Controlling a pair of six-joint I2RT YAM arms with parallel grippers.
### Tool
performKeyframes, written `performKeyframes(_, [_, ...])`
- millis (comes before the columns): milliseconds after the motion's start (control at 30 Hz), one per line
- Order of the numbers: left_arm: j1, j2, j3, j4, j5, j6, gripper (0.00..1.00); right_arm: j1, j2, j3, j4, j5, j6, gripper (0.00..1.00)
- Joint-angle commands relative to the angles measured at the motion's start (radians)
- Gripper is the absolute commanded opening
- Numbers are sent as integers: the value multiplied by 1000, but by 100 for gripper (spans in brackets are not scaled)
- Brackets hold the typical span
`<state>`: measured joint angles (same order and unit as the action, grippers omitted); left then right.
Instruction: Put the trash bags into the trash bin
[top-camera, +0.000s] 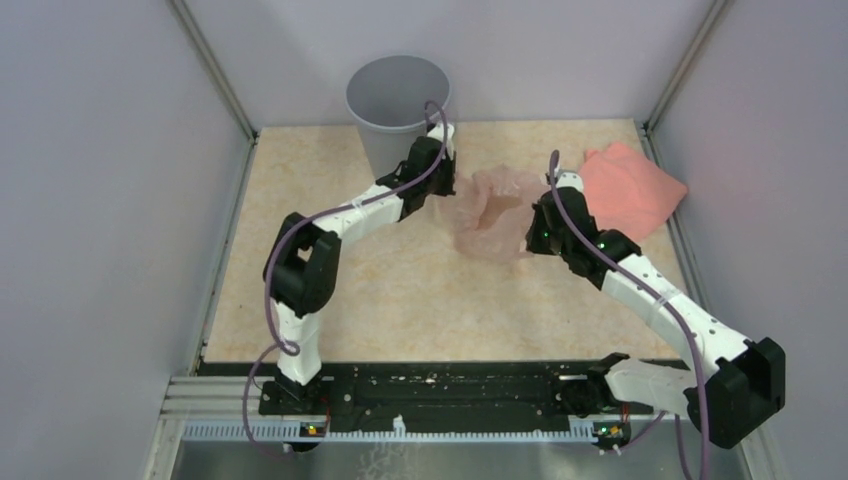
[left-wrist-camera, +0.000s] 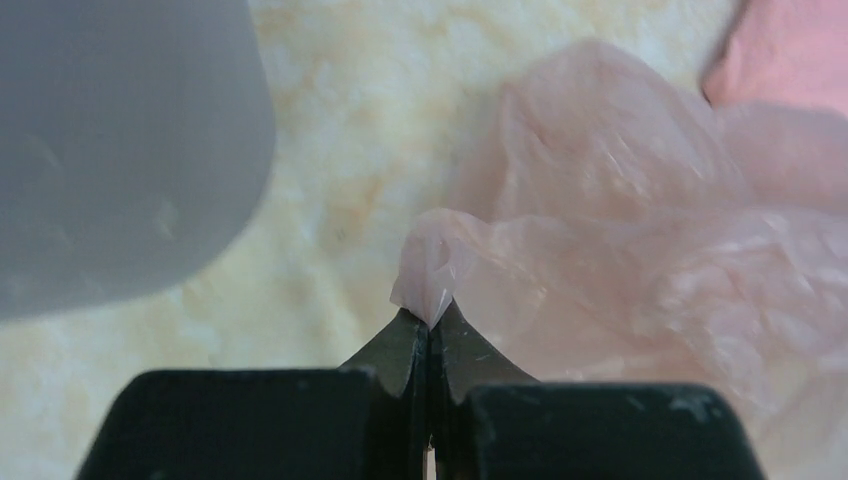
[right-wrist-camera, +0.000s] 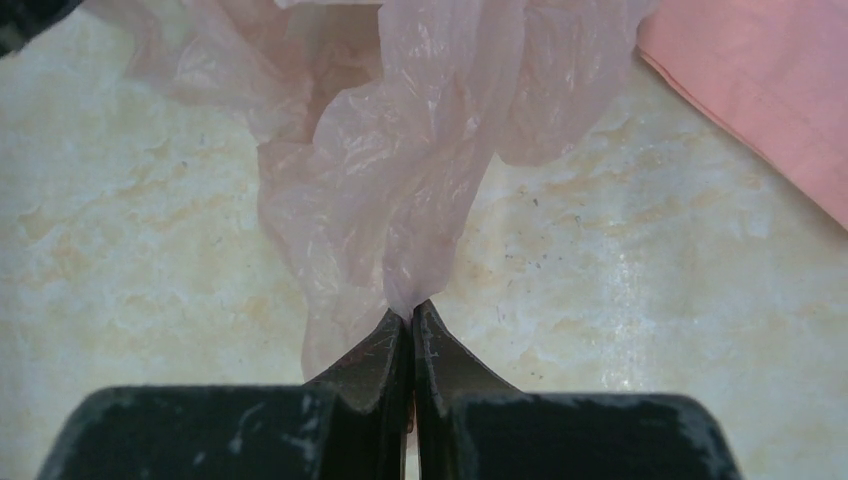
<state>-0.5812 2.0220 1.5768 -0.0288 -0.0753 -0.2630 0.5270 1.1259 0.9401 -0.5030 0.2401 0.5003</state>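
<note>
The translucent pale pink trash bag hangs crumpled between my two grippers, just right of the grey round trash bin. My left gripper is shut on the bag's left edge; in the left wrist view a pinched corner of the bag sticks out of the closed jaws, with the bin at upper left. My right gripper is shut on the bag's right edge; in the right wrist view the bag rises from the closed jaws.
An opaque salmon-pink folded bundle lies at the back right by the wall, also in the right wrist view and the left wrist view. Grey enclosure walls stand on three sides. The beige tabletop lies in front.
</note>
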Motion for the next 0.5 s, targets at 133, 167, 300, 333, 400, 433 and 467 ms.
performKeyframes(133, [-141,-414,-351,-44,-42,-158,0,-8,-70,-7,-173,153,-8,0])
performKeyframes(167, [-142,-455,-384,-85,-66,-190,0,-7,-67,3,-193,172,-15,0])
performKeyframes(300, [-138,-594,-521,-210,-188,-266,0,-4,-18,70,-259,201,-51,0])
performKeyframes(333, [-136,-623,-549,-225,-202,-273,0,0,-3,80,-254,181,-63,0])
performKeyframes(400, [-121,-664,-596,-234,-192,-293,0,16,28,100,-232,139,-87,2])
performKeyframes(433, [-113,-677,-611,-245,-178,-303,0,30,47,115,-228,125,-92,6])
performKeyframes(467, [-110,-683,-618,-265,-177,-317,0,51,64,129,-227,121,-92,10])
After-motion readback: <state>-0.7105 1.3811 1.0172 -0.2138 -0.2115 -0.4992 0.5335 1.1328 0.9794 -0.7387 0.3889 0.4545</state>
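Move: The trash bag is already pinched by both hands: its middle lies about 9 cm right of the left hand, 5 cm back and 7 cm lower, and from the right hand some 15 cm ahead, 7 cm left and 9 cm lower. The trash bin stands roughly 15 cm ahead of the left hand and 10 cm to its left, about level in height. A pink cloth lies some 23 cm ahead of the right hand, 25 cm to its right and 17 cm below. Quickly back, about 17 cm, the left hand pulls its pinched corner of the trash bag away from the bin, swinging some 7 cm left and rising slightly late on. The right hand keeps its own pinch and draws about 5 cm to the right, a little back and down, rolling roughly 10 degrees with its left side dropping. ##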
